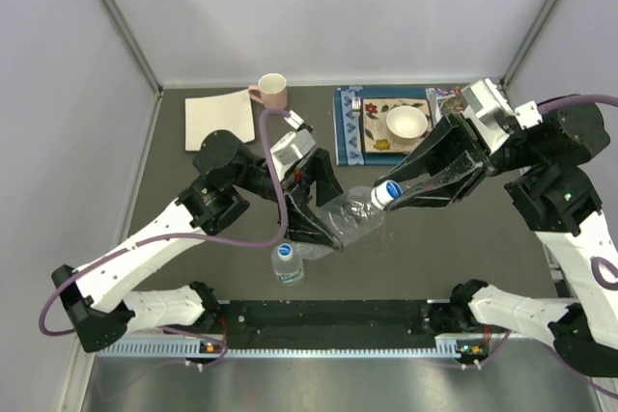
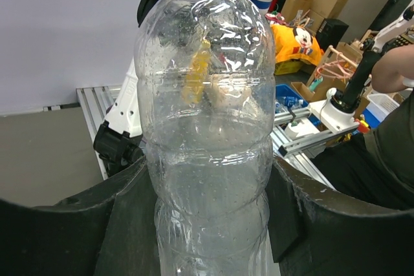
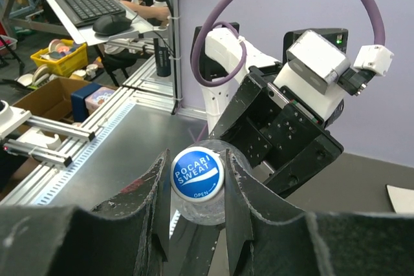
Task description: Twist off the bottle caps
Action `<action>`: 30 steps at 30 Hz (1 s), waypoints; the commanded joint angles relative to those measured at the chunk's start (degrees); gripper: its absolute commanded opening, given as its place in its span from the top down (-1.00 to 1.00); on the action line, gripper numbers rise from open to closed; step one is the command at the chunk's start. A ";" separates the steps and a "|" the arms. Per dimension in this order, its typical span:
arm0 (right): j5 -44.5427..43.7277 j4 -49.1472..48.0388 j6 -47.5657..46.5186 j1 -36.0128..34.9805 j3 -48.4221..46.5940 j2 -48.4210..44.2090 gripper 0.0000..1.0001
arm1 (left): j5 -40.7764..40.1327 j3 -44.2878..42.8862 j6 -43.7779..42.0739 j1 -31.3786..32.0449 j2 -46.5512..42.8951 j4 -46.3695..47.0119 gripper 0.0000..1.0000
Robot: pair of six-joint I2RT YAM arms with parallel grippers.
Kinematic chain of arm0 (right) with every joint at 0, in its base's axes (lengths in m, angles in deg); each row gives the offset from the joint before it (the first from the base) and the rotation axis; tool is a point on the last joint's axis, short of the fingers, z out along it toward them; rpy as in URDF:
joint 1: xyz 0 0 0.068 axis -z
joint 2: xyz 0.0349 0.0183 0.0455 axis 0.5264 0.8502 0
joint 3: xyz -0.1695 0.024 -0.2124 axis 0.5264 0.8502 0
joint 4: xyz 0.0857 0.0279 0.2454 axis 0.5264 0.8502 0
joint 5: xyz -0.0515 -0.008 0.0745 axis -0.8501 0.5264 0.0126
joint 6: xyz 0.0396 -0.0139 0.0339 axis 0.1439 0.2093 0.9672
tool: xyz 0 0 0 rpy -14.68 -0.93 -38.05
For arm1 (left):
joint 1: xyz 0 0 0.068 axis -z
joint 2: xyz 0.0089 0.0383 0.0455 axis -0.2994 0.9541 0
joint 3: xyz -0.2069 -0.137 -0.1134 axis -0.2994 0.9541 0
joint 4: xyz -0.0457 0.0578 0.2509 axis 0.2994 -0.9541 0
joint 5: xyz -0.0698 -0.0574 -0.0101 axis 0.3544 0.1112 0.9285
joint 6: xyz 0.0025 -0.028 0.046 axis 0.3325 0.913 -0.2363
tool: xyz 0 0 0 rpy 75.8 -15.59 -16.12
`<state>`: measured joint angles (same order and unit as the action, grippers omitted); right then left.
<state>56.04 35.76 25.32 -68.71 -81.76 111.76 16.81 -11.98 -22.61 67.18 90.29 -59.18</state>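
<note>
A clear ribbed bottle (image 1: 350, 221) hangs tilted above the table between both arms. My left gripper (image 1: 323, 227) is shut on its body; in the left wrist view the bottle (image 2: 207, 127) fills the space between my dark fingers (image 2: 123, 224). My right gripper (image 1: 398, 194) is shut on its blue cap (image 1: 389, 190). The right wrist view shows that cap (image 3: 197, 172), printed with white lettering, pinched between both fingers (image 3: 242, 192). A second bottle (image 1: 287, 267) with a blue-and-white cap (image 1: 284, 252) stands upright on the table just below the held one.
A pink mug (image 1: 273, 92) and a white sheet (image 1: 218, 119) lie at the back left. A blue patterned mat (image 1: 350, 137) with a plate and white bowl (image 1: 406, 123) sits at the back right. A black rail (image 1: 328, 317) runs along the near edge.
</note>
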 commanded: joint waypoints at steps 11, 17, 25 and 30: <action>-2.80 5.90 0.86 0.39 -0.67 -2.91 0.24 | -6.40 -2.88 -9.48 -1.42 -0.94 -9.59 0.00; -5.70 6.96 0.42 0.39 -1.20 -2.47 0.14 | -6.14 -2.53 -9.83 -1.50 -1.20 -9.59 -0.01; -20.08 10.12 1.47 0.39 -4.27 -1.07 -0.47 | -7.45 -2.88 -11.41 -1.51 -1.20 -11.35 0.01; -31.52 12.32 4.28 0.39 -7.08 0.16 -0.59 | -11.92 -3.58 -14.39 -1.42 -1.20 -14.50 0.13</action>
<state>36.83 46.45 26.85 -68.28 -85.21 111.11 9.47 -12.98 -33.56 65.89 89.81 -72.07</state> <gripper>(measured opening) 0.786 0.623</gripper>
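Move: The right fingertips already pinch the blue cap, which sits about 1 cm left of the right hand point and level with it. The held bottle's body is about 7 cm left of that hand, 2 cm back and 8 cm lower, inside the left grip. From the left hand, the cap is some 7 cm right, 2 cm ahead and 8 cm above; the small bottle on the table is roughly 8 cm left, 4 cm ahead and 37 cm below. Spread the right fingers wide to let go of the blue cap, easing that hand forward with a slight dip, then quicker forward and up, about 4.5 cm forward in all, turning the wrist some 20 degrees clockwise. Keep the left grip on the bottle's body and carry it about 3 cm forward and 2 cm down, turning slightly counter-clockwise. ##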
